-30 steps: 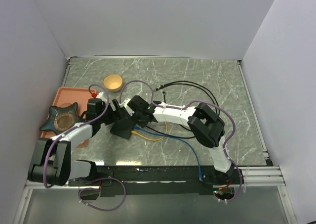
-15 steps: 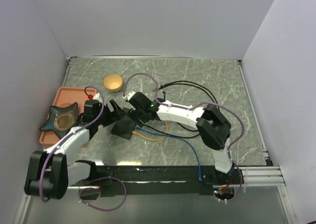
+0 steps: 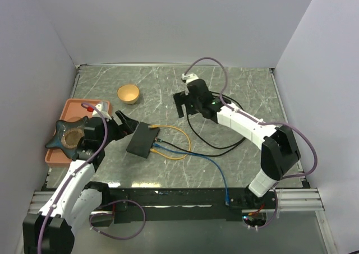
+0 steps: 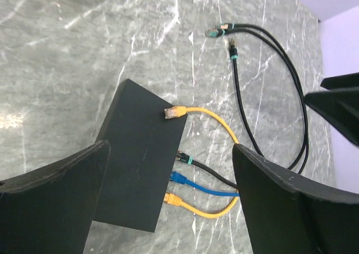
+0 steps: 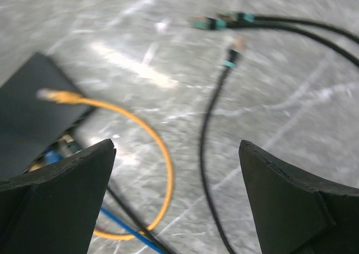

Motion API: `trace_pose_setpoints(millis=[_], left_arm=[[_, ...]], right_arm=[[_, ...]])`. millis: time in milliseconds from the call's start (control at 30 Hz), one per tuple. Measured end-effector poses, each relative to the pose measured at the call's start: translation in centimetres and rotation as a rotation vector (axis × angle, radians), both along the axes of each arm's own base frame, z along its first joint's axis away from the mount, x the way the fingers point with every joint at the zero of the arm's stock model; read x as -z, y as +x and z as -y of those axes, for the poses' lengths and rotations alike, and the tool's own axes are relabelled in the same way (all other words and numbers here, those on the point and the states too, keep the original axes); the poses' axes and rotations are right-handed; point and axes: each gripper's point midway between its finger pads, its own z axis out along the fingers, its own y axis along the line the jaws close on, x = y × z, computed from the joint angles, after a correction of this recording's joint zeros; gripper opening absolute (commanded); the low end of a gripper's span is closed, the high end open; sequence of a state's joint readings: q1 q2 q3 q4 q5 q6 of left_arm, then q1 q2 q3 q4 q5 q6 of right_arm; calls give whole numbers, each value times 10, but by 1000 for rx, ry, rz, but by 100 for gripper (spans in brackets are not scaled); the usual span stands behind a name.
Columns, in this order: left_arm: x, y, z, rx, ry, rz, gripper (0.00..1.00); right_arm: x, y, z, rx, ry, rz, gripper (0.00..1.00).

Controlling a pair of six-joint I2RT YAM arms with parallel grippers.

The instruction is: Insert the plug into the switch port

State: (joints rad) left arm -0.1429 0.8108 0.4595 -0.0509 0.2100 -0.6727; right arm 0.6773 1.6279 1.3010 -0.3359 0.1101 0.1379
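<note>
The switch, a flat black box, lies left of the table's middle. Yellow, blue and black plugs sit in the row of ports on its right edge. Another yellow plug rests at the switch's far corner, over the top face; whether it is seated I cannot tell. My left gripper hangs open just left of the switch. My right gripper is open and empty, well behind the switch.
Three loose black cable ends lie on the marble beyond the switch, under the right gripper. An orange tray with a dark star-shaped object stands at the left. A wooden bowl sits behind it.
The right gripper has opened, let go at the switch and pulled back toward the table's rear. The left gripper has backed off to the left. The switch is now uncovered.
</note>
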Motion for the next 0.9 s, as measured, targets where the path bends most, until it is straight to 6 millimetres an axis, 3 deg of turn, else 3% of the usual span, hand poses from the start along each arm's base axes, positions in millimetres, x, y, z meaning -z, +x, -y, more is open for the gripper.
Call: trace_pose_setpoints(millis=[200,367,633,800,900], left_arm=[[-1,-3,-5,-22,11,2,96],[2,-3,-5,-20,14,-9,96],[5,-3,-3,-11,17,-19,96],[8,-3,-2,3,21,-26,96],[11,-3,-1,12,24,-37,96]], right_arm=[[14,18,21,100,24,-47,99],[47,36,17,130,1,-123,99],[87,76,15,189,-30,-232,89],[100,98,15,231,-69,-253,72],[113,98,17,245,-100,-283,59]])
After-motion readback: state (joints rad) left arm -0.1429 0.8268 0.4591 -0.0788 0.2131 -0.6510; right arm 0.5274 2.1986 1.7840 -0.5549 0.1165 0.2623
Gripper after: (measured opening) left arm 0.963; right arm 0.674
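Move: The plug of the single black cable lies about 12 cm ahead of the right hand, about straight in line with it and some 15 cm below. The pair of black plugs sits 3 cm to the left of that plug and a couple of centimetres farther out. The switch is some 18 cm to the right hand's left and 8 cm back. From the left hand, the single plug is about 20 cm ahead and 21 cm to the right. The right hand swings a couple of centimetres to its right, then reaches forward and dives towards the loose single black plug, ending about 10 cm farther out and 11 cm lower, the last stretch almost straight down. On the way the fingers tip some 15 degrees more downward and turn about as much clockwise, and late in the descent they start closing from wide open to about two thirds, with no touch on the plug to be seen. ##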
